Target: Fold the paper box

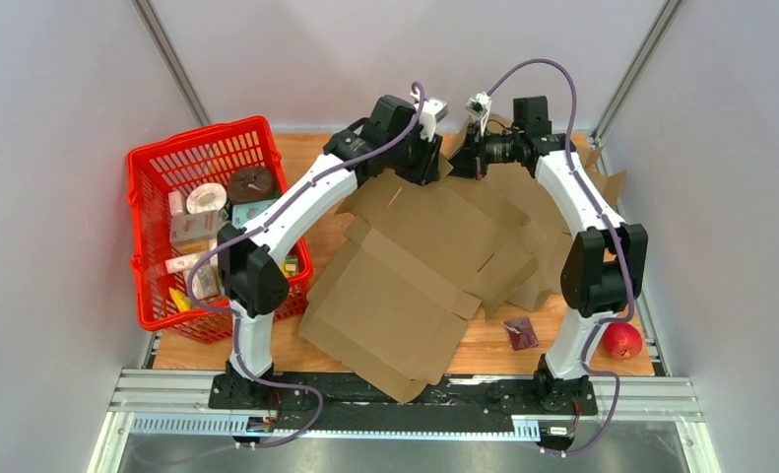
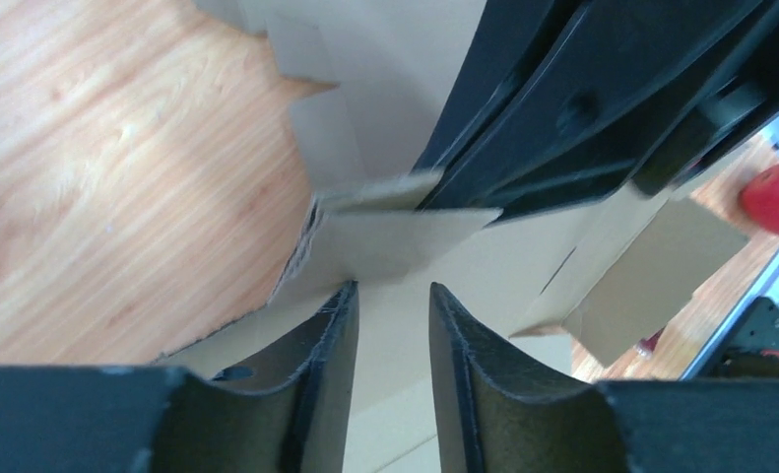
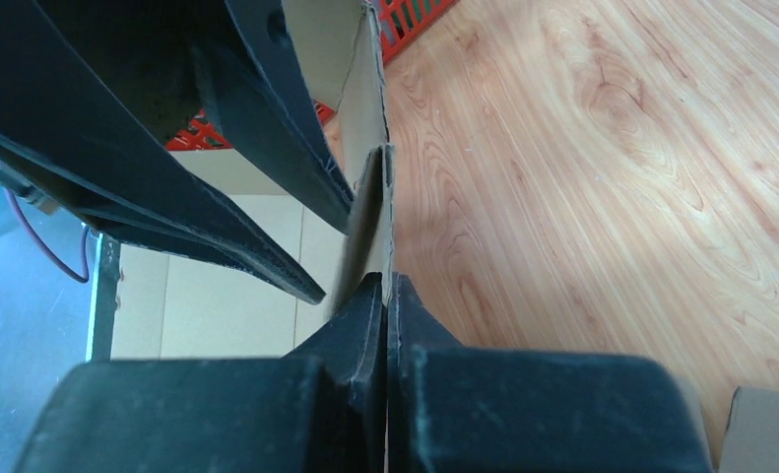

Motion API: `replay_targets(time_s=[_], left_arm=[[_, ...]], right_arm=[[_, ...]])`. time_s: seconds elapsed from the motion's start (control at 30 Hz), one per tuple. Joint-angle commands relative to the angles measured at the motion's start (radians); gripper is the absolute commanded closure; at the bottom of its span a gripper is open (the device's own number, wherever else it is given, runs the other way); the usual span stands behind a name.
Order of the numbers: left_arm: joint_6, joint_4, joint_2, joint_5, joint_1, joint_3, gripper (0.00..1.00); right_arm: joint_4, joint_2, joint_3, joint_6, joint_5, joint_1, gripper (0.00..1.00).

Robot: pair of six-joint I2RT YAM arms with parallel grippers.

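The paper box [image 1: 405, 286] is a large sheet of brown cardboard sloping up over the wooden table, with its far edge held well above it. Both grippers meet there. My right gripper [image 1: 467, 156] is shut on a thin upright flap [image 3: 370, 207], which runs straight into its closed fingertips [image 3: 385, 281]. My left gripper [image 1: 426, 158] faces it from the left. Its two fingers [image 2: 392, 291] stand apart just short of the same flap's edge [image 2: 365, 202], with nothing pinched between them. The right gripper's black body [image 2: 582, 108] fills the upper right of the left wrist view.
A red basket [image 1: 159, 197] holding several small items stands at the left of the table. A red apple [image 1: 621, 340] and a dark red packet [image 1: 520, 333] lie near the right arm's base. More cardboard [image 1: 552, 217] is piled at the back right.
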Motion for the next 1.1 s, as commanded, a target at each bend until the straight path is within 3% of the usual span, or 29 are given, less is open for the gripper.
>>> replay_targets(time_s=[0.0, 0.17, 0.3, 0.5, 0.57, 0.83, 0.9, 1.07], left_arm=[[0.026, 0.034, -0.176, -0.069, 0.002, -0.188, 0.58], [-0.023, 0.122, -0.492, -0.144, 0.002, -0.539, 0.58], [-0.063, 0.130, -0.577, -0.188, -0.007, -0.703, 0.63], [0.000, 0.049, -0.484, -0.426, -0.083, -0.656, 0.51], [0.026, -0.002, -0.407, -0.430, -0.085, -0.604, 0.46], [0.127, -0.082, -0.275, -0.523, -0.084, -0.495, 0.43], [0.130, -0.101, -0.267, -0.549, -0.080, -0.491, 0.25], [0.135, -0.082, -0.309, -0.528, -0.068, -0.537, 0.24]], right_arm=[[0.047, -0.050, 0.009, 0.019, -0.060, 0.002, 1.00], [0.039, -0.053, 0.001, 0.019, -0.042, -0.010, 1.00], [0.034, -0.057, 0.003, 0.020, -0.039, -0.010, 1.00], [0.036, -0.082, -0.019, 0.017, -0.028, -0.014, 1.00], [0.034, -0.086, -0.020, 0.014, -0.028, -0.012, 1.00], [0.030, -0.085, -0.022, 0.010, -0.037, -0.020, 1.00], [0.025, -0.085, -0.023, 0.005, -0.043, -0.026, 1.00], [0.025, -0.085, -0.030, 0.004, -0.057, -0.040, 1.00]])
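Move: The left hand's part-open fingertips are at the small flap, about 2 cm to the right and 1 cm ahead. The right hand pinches the raised end wall, whose gripped edge is 4 cm to the left hand's right and 1 cm ahead. The box's left corner flap lies roughly 14 cm left of the left hand, 5 cm back and 15 cm below. From the right hand it is 18 cm left, 6 cm back and 13 cm down. The left hand comes away from the small flap beside the right fingers and sweeps left and back some 15 cm, dipping about 4 cm, then sinks another 8 cm while easing a few centimetres forward, towards the left corner flap. On the way its wrist turns about 30 degrees so the fingers point more steeply down, and they open to about three quarters, while the shut right hand keeps its pinch on the raised end wall, drifting only about a centimetre. ##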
